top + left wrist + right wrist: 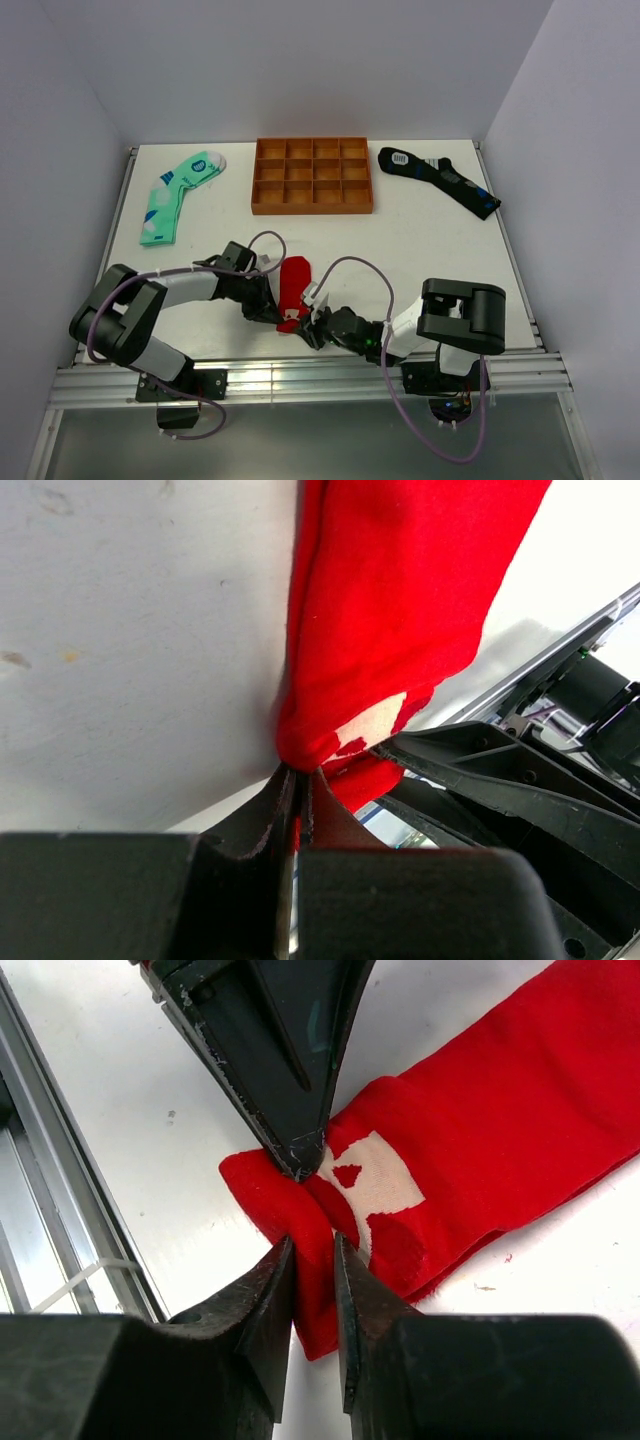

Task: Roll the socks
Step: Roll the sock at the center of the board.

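Observation:
The red sock point(294, 285) lies on the white table near its front edge, its near end bunched up and showing a white patch point(375, 1175). My left gripper point(300, 772) is shut on that near end, with red fabric point(400, 610) pinched at its tips. My right gripper point(314, 1245) faces it from the other side, its jaws nearly together with a fold of the red sock point(500, 1130) filling the gap. The two grippers point(283, 315) point(308, 322) almost touch. The mint-green sock point(178, 195) lies flat at the back left. At the back right lies the black sock point(440, 178) with blue patches.
An orange wooden tray point(312, 210) with a grid of compartments sits at the back centre. A metal rail point(300, 375) runs along the table's front edge just in front of both grippers. White walls close in the left, back and right sides.

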Robot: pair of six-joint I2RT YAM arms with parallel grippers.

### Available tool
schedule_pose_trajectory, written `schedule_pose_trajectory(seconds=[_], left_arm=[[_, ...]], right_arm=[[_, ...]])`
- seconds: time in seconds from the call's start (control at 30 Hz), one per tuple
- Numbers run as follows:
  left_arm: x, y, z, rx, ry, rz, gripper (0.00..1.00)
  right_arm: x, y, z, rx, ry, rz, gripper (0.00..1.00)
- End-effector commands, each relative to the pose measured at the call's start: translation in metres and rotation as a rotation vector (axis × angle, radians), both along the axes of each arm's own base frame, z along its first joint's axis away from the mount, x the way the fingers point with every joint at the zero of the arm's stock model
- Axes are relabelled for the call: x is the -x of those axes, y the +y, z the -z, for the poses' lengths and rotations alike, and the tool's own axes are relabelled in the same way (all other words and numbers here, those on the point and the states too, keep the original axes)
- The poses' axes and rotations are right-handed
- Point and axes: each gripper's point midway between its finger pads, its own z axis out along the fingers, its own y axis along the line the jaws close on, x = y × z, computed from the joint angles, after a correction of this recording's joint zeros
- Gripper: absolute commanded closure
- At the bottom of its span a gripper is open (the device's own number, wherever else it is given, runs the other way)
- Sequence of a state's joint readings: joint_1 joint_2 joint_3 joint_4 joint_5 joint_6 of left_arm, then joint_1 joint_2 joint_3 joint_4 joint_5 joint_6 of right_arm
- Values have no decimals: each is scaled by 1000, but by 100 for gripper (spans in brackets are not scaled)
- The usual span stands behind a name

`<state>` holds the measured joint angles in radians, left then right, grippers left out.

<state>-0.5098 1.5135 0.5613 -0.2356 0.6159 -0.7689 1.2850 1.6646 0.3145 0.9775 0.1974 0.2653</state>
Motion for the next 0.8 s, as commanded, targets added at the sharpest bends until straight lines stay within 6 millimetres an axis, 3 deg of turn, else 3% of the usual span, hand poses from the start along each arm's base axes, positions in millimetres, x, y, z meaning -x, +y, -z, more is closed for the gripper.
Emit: schedule_pose_trajectory(seconds=[0.0, 0.1, 0.3, 0.63, 0.77], left_arm=[[-3, 6, 3, -29, -32, -42, 100], [-13, 9, -3, -41, -90, -89, 98], [-31, 17, -12, -65, -210, -187, 84], [-45, 26, -15, -55, -350, -283, 70], [-55, 24, -29, -16, -455, -321, 65]], right_arm=[[6, -13, 28, 101, 69, 17, 74], [11, -14, 32, 94, 134, 10, 75], [12, -22, 44, 102, 259, 34, 76], [27, -37, 63, 131, 499, 51, 76], [31, -40, 68, 139, 590, 49, 76]])
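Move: Lying folded over between the two grippers, the sock's near end has its middle about 3 cm right and 1 cm back of the left hand, and about 2 cm left of the right hand, level with it. The sock's far end stretches to about 14 cm ahead and 4 cm right of the left hand. The empty wooden tray is some 32 cm ahead and 7 cm right of that hand. Both hands are just above the board. Opening its fingers about a quarter of their range, the left hand lets go of the near-left corner of the red sock and backs off some 4 cm forward and left, its wrist turning as it goes. The right hand keeps its pinch on the folded near end and stays almost in place, rolling some 20 degrees so that its top goes over forward. ##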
